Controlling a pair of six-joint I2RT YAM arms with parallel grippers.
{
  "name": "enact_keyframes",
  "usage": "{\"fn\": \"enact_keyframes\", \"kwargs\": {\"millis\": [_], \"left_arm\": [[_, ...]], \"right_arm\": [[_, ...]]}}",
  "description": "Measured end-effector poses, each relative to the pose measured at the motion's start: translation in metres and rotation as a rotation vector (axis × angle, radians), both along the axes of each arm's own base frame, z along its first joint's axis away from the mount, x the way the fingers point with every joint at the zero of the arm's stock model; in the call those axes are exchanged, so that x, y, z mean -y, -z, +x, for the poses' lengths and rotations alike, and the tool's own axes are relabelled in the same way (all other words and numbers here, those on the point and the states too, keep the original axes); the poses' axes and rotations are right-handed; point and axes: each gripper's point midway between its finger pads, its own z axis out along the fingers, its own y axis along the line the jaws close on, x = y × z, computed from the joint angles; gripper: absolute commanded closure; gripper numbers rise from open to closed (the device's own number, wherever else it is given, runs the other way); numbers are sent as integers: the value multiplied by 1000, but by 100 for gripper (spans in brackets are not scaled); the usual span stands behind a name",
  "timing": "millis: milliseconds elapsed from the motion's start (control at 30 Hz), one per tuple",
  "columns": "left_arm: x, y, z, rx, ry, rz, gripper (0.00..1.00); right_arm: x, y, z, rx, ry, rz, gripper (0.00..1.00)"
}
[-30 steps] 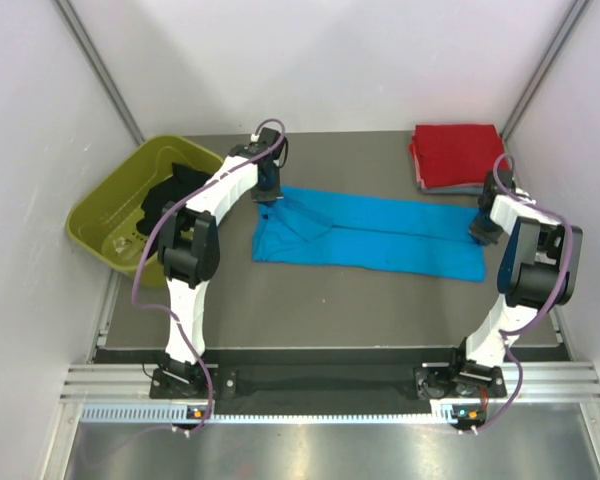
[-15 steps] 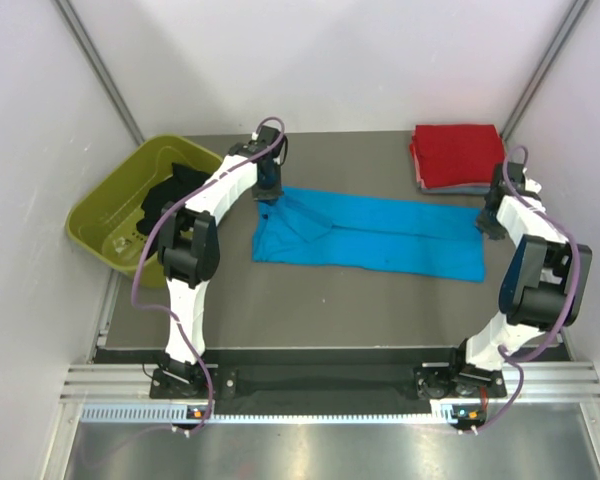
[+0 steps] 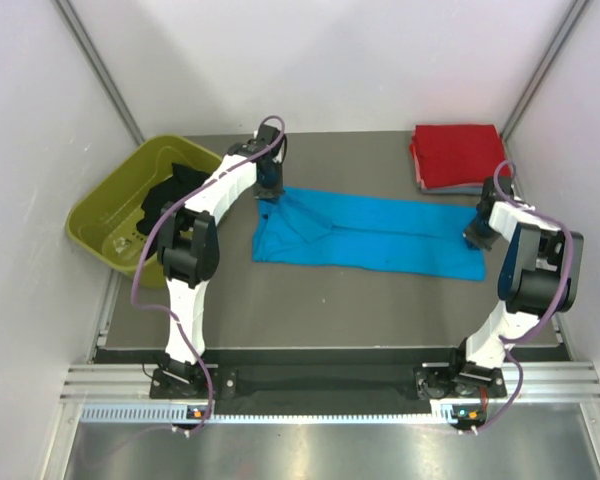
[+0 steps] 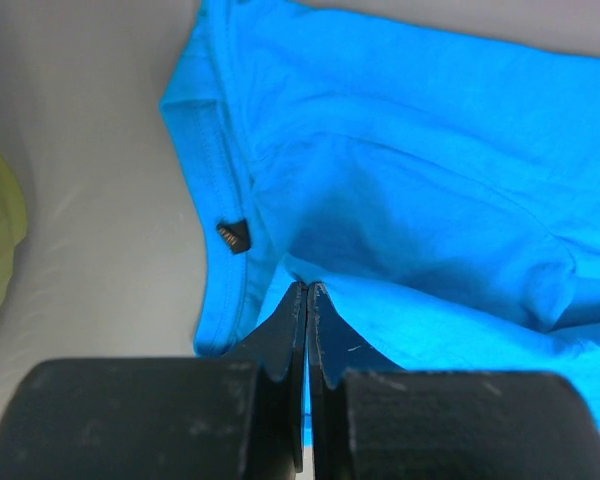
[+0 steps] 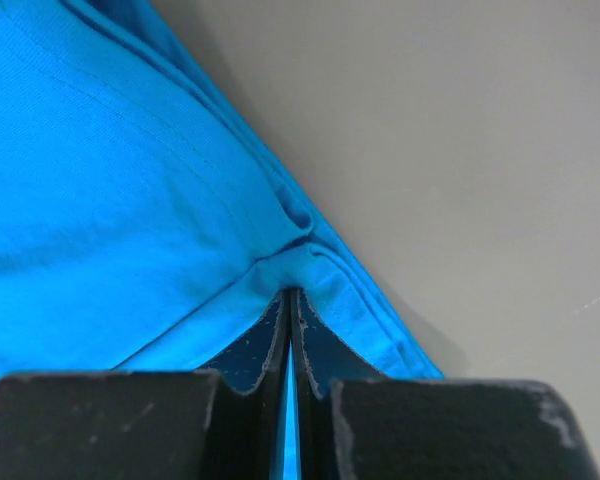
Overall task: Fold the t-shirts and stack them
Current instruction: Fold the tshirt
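Note:
A turquoise-blue t-shirt [image 3: 370,235] lies on the table as a long strip, folded lengthwise. My left gripper [image 3: 270,195] is at its far left corner. In the left wrist view the left gripper [image 4: 307,287] is shut, pinching a fold of the blue cloth [image 4: 410,150] beside the collar label. My right gripper [image 3: 475,237] is at the strip's right end. The right wrist view shows the right gripper [image 5: 290,293] shut on a bunched hem of the shirt [image 5: 100,220]. A folded red t-shirt [image 3: 458,155] lies on a grey-blue one [image 3: 450,188] at the far right.
An olive-green tub [image 3: 100,225] stands tilted at the left edge of the table with a black t-shirt [image 3: 165,200] in it. White walls close in on the left, right and far sides.
The right gripper drew back from the shirt's right end with its jaws parted, then returned and shut on the hem. The left gripper and the shirt stayed put.

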Motion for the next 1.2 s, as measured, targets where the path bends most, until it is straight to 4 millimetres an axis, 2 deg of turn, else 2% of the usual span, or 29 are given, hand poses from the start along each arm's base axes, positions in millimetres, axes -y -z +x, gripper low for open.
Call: {"fn": "enact_keyframes", "kwargs": {"millis": [467, 967, 1067, 1100, 1200], "left_arm": [[20, -16, 26, 106, 102, -59, 100], [30, 8, 34, 89, 182, -70, 100], [31, 5, 41, 104, 189, -65, 88], [32, 1, 44, 112, 196, -62, 81], [32, -11, 54, 146, 198, -48, 72]], "right_arm": [[2, 0, -1, 5, 11, -13, 100], [2, -2, -1, 18, 5, -16, 98], [1, -3, -5, 15, 4, -15, 97], [1, -4, -8, 12, 4, -14, 96], [-2, -13, -12, 16, 1, -11, 95]]}}
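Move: The left hand, still pinching a raised fold of the blue t-shirt, has the shirt's far edge about 8 cm ahead, 2 cm right and 7 cm below; the green bin's middle stands some 31 cm left and 2 cm ahead of that hand. The right hand's shut fingertips are on the shirt, its right edge level with them and 3 cm right; the red stack lies roughly 22 cm ahead, 2 cm left. The left hand carries its pinched fold about 5 cm forward and some 3 right, then opens; right stays nearly still. ##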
